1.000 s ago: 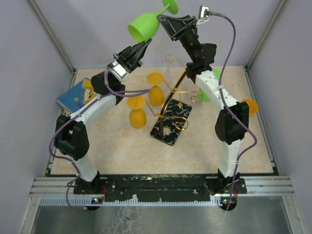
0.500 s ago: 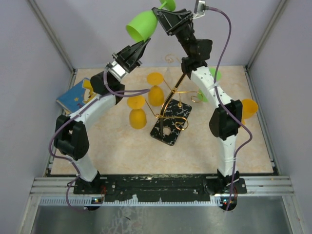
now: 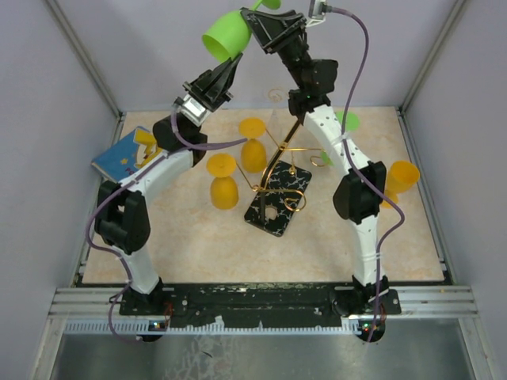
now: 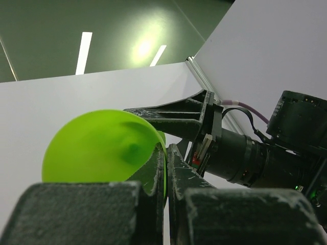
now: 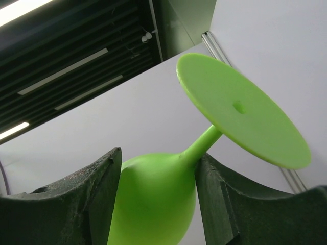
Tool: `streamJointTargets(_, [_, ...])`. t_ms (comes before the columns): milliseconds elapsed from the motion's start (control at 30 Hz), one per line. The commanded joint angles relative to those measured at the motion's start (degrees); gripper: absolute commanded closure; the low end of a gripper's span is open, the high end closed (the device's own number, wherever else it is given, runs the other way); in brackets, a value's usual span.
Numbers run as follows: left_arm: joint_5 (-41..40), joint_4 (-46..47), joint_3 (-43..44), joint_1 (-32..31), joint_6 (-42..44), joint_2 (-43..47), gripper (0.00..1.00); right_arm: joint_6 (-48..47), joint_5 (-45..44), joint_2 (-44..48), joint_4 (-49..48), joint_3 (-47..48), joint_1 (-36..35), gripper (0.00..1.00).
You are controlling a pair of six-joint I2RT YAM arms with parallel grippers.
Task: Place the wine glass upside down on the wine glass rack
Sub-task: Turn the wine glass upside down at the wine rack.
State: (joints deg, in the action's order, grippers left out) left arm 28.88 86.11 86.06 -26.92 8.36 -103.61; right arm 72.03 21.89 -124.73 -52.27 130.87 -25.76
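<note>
A bright green wine glass (image 3: 225,36) hangs high above the table's back, tilted with its mouth to the lower left and its foot cut by the top edge. My left gripper (image 3: 230,69) is shut on its thin rim (image 4: 165,162), seen edge-on between the fingers. My right gripper (image 3: 255,32) is part open around the bowl (image 5: 153,199) just below the stem; the round foot (image 5: 240,109) stands out beyond the fingers. The wine glass rack (image 3: 285,152), gold wire on a black marbled base (image 3: 279,202), stands on the table below.
Two orange-yellow glasses (image 3: 253,147) (image 3: 223,182) hang upside down on the rack's left side. Another orange glass (image 3: 401,176) stands at the right, a green one (image 3: 346,121) behind the right arm. A blue box (image 3: 125,155) sits at the left edge.
My right gripper has partly closed around the glass's bowl. Both arms have carried the glass a little up and to the left.
</note>
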Motion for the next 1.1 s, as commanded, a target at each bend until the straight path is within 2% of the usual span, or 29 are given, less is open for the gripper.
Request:
streamJointTargets(0, [-1.4,2.8,2.9,-1.2,-0.2,-0.7,1.00,-1.8,0.6,-1.2,1.7,4.7,-1.2,0.42])
streamJointTargets(100, [-1.2,2.3,3.2,-1.6,0.1,-0.8,1.00,-2.4,0.2,-2.0,1.8,6.0,-1.5,0.46])
streamJointTargets(333, [0.0,1.2,2.7,-2.2,1.0,-0.3,1.00,-3.6,0.2,-3.0,2.5,8.2,-2.0,0.67])
streamJointTargets(567, [1.7,1.0,1.7,-2.3,1.9,0.3,0.75,-4.9,0.3,-2.8,2.9,8.3,-2.0,0.83])
streamJointTargets(633, [2.2,0.8,0.9,-2.3,2.8,0.9,0.73,-5.3,0.4,-2.8,3.0,8.3,-2.0,0.86])
streamJointTargets(767, [2.6,0.7,-0.9,-2.2,4.0,2.4,0.69,-6.3,0.3,-2.5,2.6,8.2,-1.9,0.90])
streamJointTargets(1067, [2.5,0.4,-5.1,-2.3,6.6,5.7,0.49,-11.2,-1.0,0.4,1.9,4.5,-1.0,0.91])
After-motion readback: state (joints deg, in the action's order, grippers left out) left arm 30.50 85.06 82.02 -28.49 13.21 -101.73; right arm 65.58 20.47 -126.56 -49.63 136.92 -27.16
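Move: The green wine glass, its rim pinched by the left hand, has its middle about 4 cm ahead of and 4 cm above that hand. From the right hand, whose open fingers straddle the stem, the glass's middle is roughly 3 cm left and 1 cm below, level fore and aft. The rack stands some 15 cm back, 6 cm right and 40 cm below the right hand; its farther orange glass is about 12 cm back, directly in line sideways and 37 cm below. Right rises about 3 cm, pinching the green stem, then eases down; left opens off the rim, sinking 1.5 cm. ##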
